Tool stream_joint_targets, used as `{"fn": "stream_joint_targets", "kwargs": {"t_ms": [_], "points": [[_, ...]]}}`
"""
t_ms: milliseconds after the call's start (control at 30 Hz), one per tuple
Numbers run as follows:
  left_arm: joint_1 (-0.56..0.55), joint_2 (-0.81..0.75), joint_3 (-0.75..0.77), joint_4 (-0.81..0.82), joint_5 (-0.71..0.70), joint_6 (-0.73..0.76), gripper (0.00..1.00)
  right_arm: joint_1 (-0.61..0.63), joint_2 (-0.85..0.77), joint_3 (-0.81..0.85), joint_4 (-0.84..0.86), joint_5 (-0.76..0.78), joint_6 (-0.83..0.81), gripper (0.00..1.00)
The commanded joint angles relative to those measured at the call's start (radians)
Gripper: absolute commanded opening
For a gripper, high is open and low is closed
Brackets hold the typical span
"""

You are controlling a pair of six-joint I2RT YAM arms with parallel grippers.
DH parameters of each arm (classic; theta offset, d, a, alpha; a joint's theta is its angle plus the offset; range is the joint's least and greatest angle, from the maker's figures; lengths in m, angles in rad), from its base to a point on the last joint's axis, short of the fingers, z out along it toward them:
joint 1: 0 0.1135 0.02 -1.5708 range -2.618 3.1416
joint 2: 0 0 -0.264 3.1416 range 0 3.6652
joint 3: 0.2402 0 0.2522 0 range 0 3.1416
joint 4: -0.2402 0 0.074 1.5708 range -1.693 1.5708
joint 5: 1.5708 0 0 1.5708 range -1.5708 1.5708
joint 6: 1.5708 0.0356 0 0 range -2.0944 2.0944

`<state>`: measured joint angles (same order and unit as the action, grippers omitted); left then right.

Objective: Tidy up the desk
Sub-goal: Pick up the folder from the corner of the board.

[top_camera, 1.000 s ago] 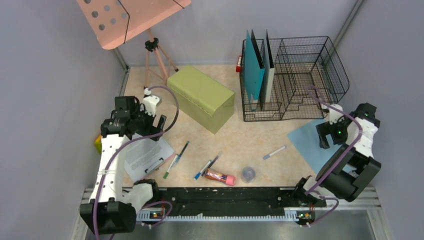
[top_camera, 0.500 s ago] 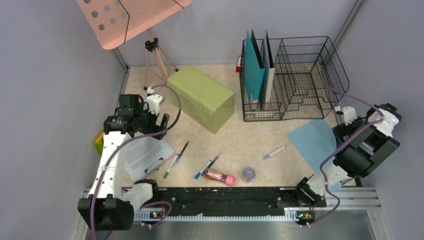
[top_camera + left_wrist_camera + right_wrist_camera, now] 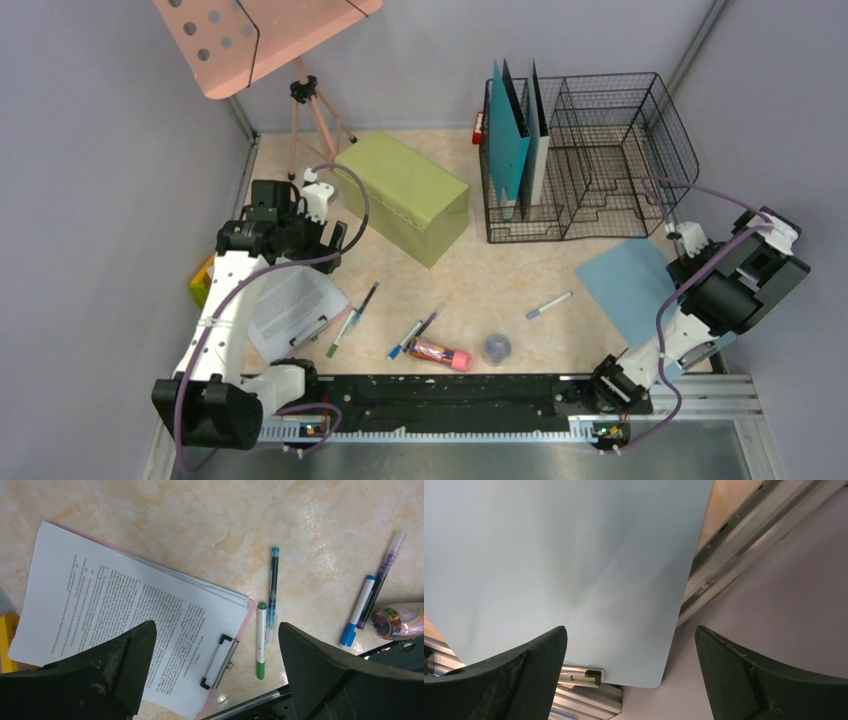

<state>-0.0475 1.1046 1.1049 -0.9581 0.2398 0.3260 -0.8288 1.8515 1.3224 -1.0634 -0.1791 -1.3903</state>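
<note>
The desk [image 3: 480, 275] is beige and marble-patterned. On its left lies a clipboard with printed paper [image 3: 290, 310] [image 3: 125, 615]. Beside the clipboard are a green marker [image 3: 338, 338] [image 3: 260, 640] and a teal pen [image 3: 366, 297] [image 3: 272, 592]. My left gripper [image 3: 326, 240] [image 3: 216, 627] hangs open above the clipboard's clip, holding nothing. A light blue folder [image 3: 625, 285] [image 3: 564, 570] lies flat at the right. My right gripper [image 3: 688, 258] [image 3: 630, 630] is open above the folder's near right corner, close to the grey wall.
A blue marker [image 3: 405, 343] [image 3: 361, 607], a purple pen [image 3: 382, 577], a pink tube [image 3: 440, 352], a small round lid [image 3: 496, 347] and another pen [image 3: 549, 304] lie near the front rail. An olive box [image 3: 400, 195], a wire rack [image 3: 590, 150] and a tripod [image 3: 305, 110] stand behind.
My right arm has swung right toward the wall, over the folder's corner. My left gripper has drifted slightly right and back. Both stay open.
</note>
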Motion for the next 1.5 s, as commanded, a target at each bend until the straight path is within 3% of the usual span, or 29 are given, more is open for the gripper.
{"fn": "stream_joint_targets", "kwargs": {"t_ms": [0, 333, 500, 933, 1200, 1467], "points": [[-0.028, 0.019, 0.057, 0.027, -0.026, -0.044, 0.97, -0.007, 0.067, 0.008, 0.006, 0.010, -0.062, 0.97], [-0.100, 0.054, 0.082, 0.031, -0.088, -0.075, 0.97, 0.007, 0.144, -0.002, 0.009, 0.026, -0.083, 0.96], [-0.123, 0.060, 0.090, 0.031, -0.113, -0.077, 0.97, 0.007, 0.139, -0.020, -0.001, 0.027, -0.094, 0.88], [-0.130, 0.049, 0.077, 0.037, -0.151, -0.052, 0.97, 0.007, 0.123, 0.081, -0.080, 0.014, -0.063, 0.42], [-0.132, 0.049, 0.063, 0.054, -0.152, -0.040, 0.97, 0.007, 0.089, 0.125, -0.147, 0.011, -0.061, 0.03], [-0.134, 0.064, 0.062, 0.070, -0.149, -0.029, 0.97, 0.007, 0.049, 0.139, -0.179, -0.001, -0.070, 0.00]]}}
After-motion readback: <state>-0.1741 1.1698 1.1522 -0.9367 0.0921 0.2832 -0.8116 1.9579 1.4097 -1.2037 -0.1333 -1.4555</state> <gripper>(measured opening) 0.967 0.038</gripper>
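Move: The light-blue folder lies right under the open right hand: its middle is about 13 cm left, 5 cm ahead and 4 cm below, with the clip-end outer corner some 6 cm to the right. The white pen is about 7 cm ahead and 40 cm left; the wire rack's middle is roughly 42 cm ahead and 30 cm left. From the left hand, the folder's middle is some 84 cm right, level fore and aft, 18 cm below. The right fingers close almost fully and pinch the folder's outer long edge near the clip corner. Before that the open hand sinks about 3.5 cm to the desk while easing back some 2 cm, tilting slightly; as the fingers shut it rises again by about 2.5 cm. ##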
